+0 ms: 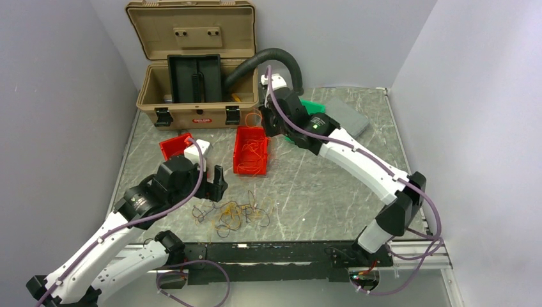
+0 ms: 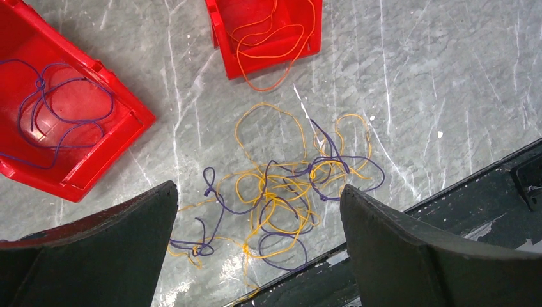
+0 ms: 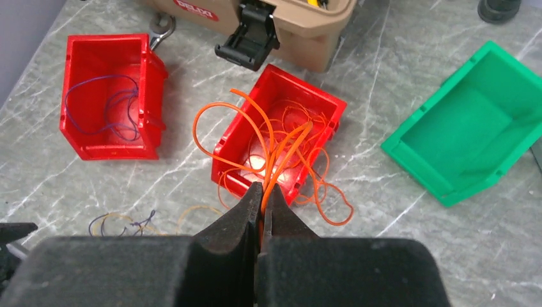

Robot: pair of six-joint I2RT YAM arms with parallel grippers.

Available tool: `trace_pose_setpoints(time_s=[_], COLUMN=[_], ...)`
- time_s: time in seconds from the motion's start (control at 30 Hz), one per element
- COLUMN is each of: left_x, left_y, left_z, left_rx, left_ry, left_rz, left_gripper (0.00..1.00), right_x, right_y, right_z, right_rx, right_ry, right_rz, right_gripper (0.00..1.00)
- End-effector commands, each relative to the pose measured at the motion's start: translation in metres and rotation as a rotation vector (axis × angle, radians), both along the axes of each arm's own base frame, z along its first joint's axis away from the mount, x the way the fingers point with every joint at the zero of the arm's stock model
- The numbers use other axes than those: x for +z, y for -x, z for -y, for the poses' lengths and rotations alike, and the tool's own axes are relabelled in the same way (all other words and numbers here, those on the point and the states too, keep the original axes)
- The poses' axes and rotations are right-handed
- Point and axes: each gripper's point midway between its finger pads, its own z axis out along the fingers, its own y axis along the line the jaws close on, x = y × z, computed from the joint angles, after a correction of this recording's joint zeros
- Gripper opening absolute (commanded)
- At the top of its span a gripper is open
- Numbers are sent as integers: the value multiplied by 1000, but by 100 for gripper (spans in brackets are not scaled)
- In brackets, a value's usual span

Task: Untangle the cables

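Observation:
A tangle of thin orange and purple cables [image 1: 233,214] [image 2: 281,198] lies on the marble table near its front edge. My left gripper [image 1: 214,184] [image 2: 259,187] hovers well above the table, jaws wide apart, nothing between them. My right gripper [image 1: 265,121] [image 3: 263,187] is shut on a bunch of orange cables [image 3: 281,147] that run up from the middle red bin [image 1: 250,167] [image 3: 323,102], where more orange loops lie and spill over the rim. The left red bin [image 2: 73,176] [image 3: 108,150] holds purple cables [image 2: 57,109].
A green bin [image 3: 473,128] stands empty to the right. An open tan case [image 1: 192,64] stands at the back, with a black ribbed hose [image 1: 281,61] beside it. A black rail [image 2: 447,211] runs along the table's front edge.

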Motion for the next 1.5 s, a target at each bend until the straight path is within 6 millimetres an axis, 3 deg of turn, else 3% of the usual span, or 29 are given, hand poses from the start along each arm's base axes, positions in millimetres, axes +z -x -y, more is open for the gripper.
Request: trace_pose_setpoints(time_s=[0.0, 0.17, 0.4, 0.47, 0.57, 0.67, 0.7, 0.8, 0.87, 0.97, 1.1, 1.17, 1.47], left_x=[13, 9, 3, 0, -3, -4, -5, -5, -5, -5, -6, -6, -9], left_y=[-5, -4, -1, 0, 1, 1, 1, 2, 2, 2, 1, 1, 1], left_z=[-1, -1, -2, -2, -1, -1, -1, -1, -1, -1, 1, 2, 9], left_rx=[11, 8, 8, 6, 1, 2, 1, 1, 0, -1, -5, -8, -31], left_ry=[14, 11, 8, 9, 10, 8, 7, 4, 4, 5, 8, 9, 16], left_rz=[39, 28, 14, 7, -4, -7, -8, -12, -13, -13, -18, -23, -42], left_gripper=[99, 99, 99, 99, 99, 99, 99, 99, 99, 99, 99, 99, 99], right_x=[-12, -45, -129, -164, -201, -220, -221, -209, -186, -153, -117, -108, -92], right_y=[-13, -31, -61, -69, -77, -79, -80, -79, -78, -72, -61, -55, -34], right_z=[-16, -40, -56, -58, -62, -70, -71, -70, -66, -61, -50, -40, 23], right_rx=[32, 54, 17, -1, -16, -10, -9, -9, -6, 1, 6, -7, -86], right_ry=[39, 38, 88, 111, 132, 138, 137, 122, 100, 72, 37, 34, -111], right_rz=[-2, -32, -146, -200, -256, -290, -296, -281, -246, -207, -169, -159, -151], right_gripper=[0, 0, 0, 0, 0, 0, 0, 24, 38, 47, 55, 58, 67])
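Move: The red middle box lies under the right hand, which holds the bundled orange cable: its middle is about 5 cm ahead, 5 cm left and 27 cm below. The green box is 18 cm to the right of it and some 10 cm farther out, the left red box about 22 cm to its left, level with it. The yellow-purple tangle sits 20 cm nearer and 5 cm left of it. From the left hand, the middle box is 19 cm ahead, 12 cm right, 19 cm below. The orange cable, still pinched in the right fingers, is lowered about 26 cm into the red middle box, the hand also easing forward and left some 5 cm each while its fingers tip down roughly 20 degrees. Low down, the right fingers open and let go, then the hand climbs straight up some 16 cm, drawing a little back and right late in the rise as the tilt partly undoes and the fingers spread wider. ##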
